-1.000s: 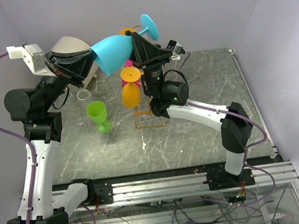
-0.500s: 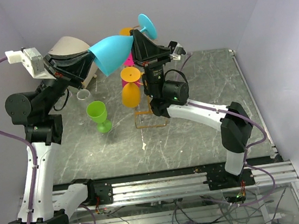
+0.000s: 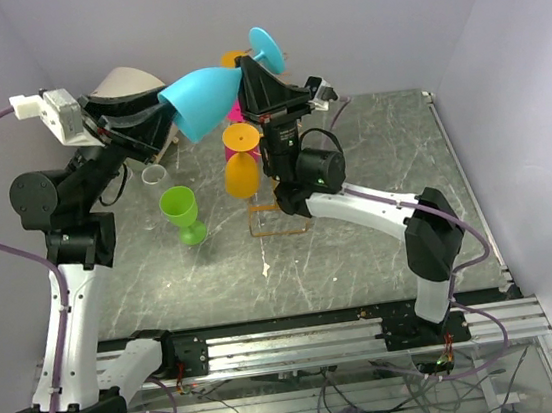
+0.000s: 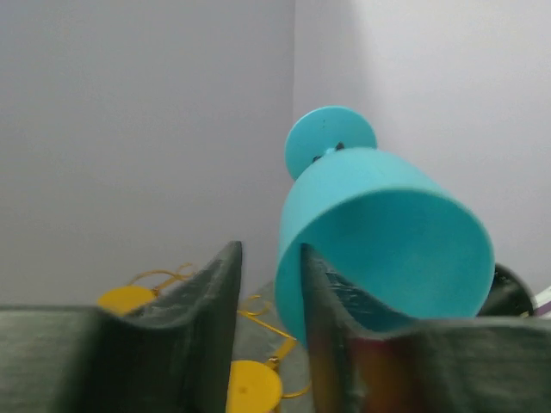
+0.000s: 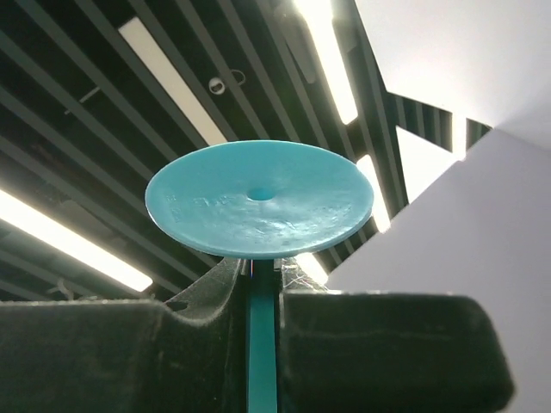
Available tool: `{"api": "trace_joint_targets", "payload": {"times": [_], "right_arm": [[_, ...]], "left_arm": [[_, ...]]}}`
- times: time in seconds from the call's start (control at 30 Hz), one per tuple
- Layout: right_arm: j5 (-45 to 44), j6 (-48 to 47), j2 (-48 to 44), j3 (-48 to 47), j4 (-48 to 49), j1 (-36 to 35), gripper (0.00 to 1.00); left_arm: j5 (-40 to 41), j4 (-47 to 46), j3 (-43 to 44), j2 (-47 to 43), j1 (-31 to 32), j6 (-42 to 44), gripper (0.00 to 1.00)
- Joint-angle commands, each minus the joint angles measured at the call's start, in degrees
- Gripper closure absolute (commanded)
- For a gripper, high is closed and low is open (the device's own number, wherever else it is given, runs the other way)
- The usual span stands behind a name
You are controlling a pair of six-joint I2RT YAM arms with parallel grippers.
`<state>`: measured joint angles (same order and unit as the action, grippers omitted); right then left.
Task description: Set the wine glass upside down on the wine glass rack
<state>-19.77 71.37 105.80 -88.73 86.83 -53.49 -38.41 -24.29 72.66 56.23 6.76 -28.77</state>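
A teal wine glass (image 3: 204, 99) hangs tilted in the air above the table, its mouth facing left and its foot (image 3: 267, 49) up to the right. My right gripper (image 3: 251, 70) is shut on its stem just below the foot (image 5: 258, 198). The left gripper (image 3: 167, 119) is at the rim, open. One of its fingers (image 4: 344, 301) is inside the bowl (image 4: 387, 232) and the other (image 4: 211, 301) stands apart outside it. The wine glass rack (image 3: 266, 220), an orange-yellow wire stand, rises below the glass. Its wires (image 4: 267, 323) show between my left fingers.
An orange glass (image 3: 242, 172) and a pink one (image 3: 240, 135) hang upside down on the rack. A green glass (image 3: 182, 210) stands upright on the table to its left. A small clear cup (image 3: 154, 173) and a beige rounded object (image 3: 130, 83) are at the back left.
The right gripper has closed on the stem. The left jaws have parted from the rim. The glass has shifted very slightly left.
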Motion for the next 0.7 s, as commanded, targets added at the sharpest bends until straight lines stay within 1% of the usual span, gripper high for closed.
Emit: {"api": "trace_joint_targets", "payload": {"times": [0.0, 0.07, 0.1, 0.2, 0.27, 0.3, 0.4, 0.47, 0.57, 0.67], "right_arm": [[2.0, -0.7, -5.3, 3.5, -2.7, 1.6, 1.0], [4.9, -2.4, -9.0, 5.3, -8.2, 4.0, 1.0], [5.9, -3.4, -10.7, 5.7, -12.3, 5.3, 1.0], [9.5, -7.9, -16.0, 4.6, -23.9, 7.9, 1.0], [12.1, -12.7, -18.7, 2.5, -32.0, 9.4, 1.0], [13.1, -15.0, -19.9, 1.5, -35.8, 10.2, 1.0], [15.5, -23.2, -22.8, -3.2, -49.7, 12.6, 1.0], [15.3, -30.1, -24.9, -4.7, -56.6, 13.7, 1.0], [14.6, -40.7, -28.4, -5.3, -64.7, 15.0, 1.0], [13.1, -50.6, -32.4, -4.5, -71.1, 15.5, 1.0]], "left_arm": [[1.3, 3.7, 0.7, -0.6, -0.3, 3.4, 0.43], [2.0, 10.6, 3.3, -1.3, -0.3, 7.5, 0.29], [2.6, 14.5, 4.8, -1.5, -0.3, 10.1, 0.24], [5.8, 27.1, 10.5, -1.7, -0.3, 18.2, 0.11], [7.7, 35.5, 14.5, -1.4, -0.3, 21.7, 0.03], [7.8, 40.3, 16.8, -0.9, -0.3, 22.8, 0.02], [4.9, 54.9, 24.4, 1.5, -0.3, 28.7, 0.01], [6.2, 67.1, 29.2, 3.4, -0.3, 33.2, 0.01], [14.6, 77.6, 34.0, 5.7, -0.3, 37.5, 0.01], [22.9, 81.6, 34.1, 6.3, -0.3, 40.3, 0.0]]}}
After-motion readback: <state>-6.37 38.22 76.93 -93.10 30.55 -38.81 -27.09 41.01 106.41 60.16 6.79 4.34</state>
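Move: The blue wine glass spans the two hands, its middle about 10 cm right of the left hand, 3 ahead and 2 above. It is bound for the rack's empty right-hand hooks, centred some 15 cm ahead of the right hand, 8 right and 24 below. From the right hand, the nearest hanging yellow glass is 4 cm ahead, 3 left; the pink one 11 ahead, 3 left, both about 29 down. The green glass stands 4 ahead, 18 left, 50 below. The blue glass, its stem still pinched by the right hand, comes out of the left fingers, which go on opening to full width and back off about 5 cm to the left. The right hand dips slightly forward, then carries the glass some 10 cm right and 7 cm up, above the rack, rolling towards its right side and turning clockwise so the fingers lean left. ##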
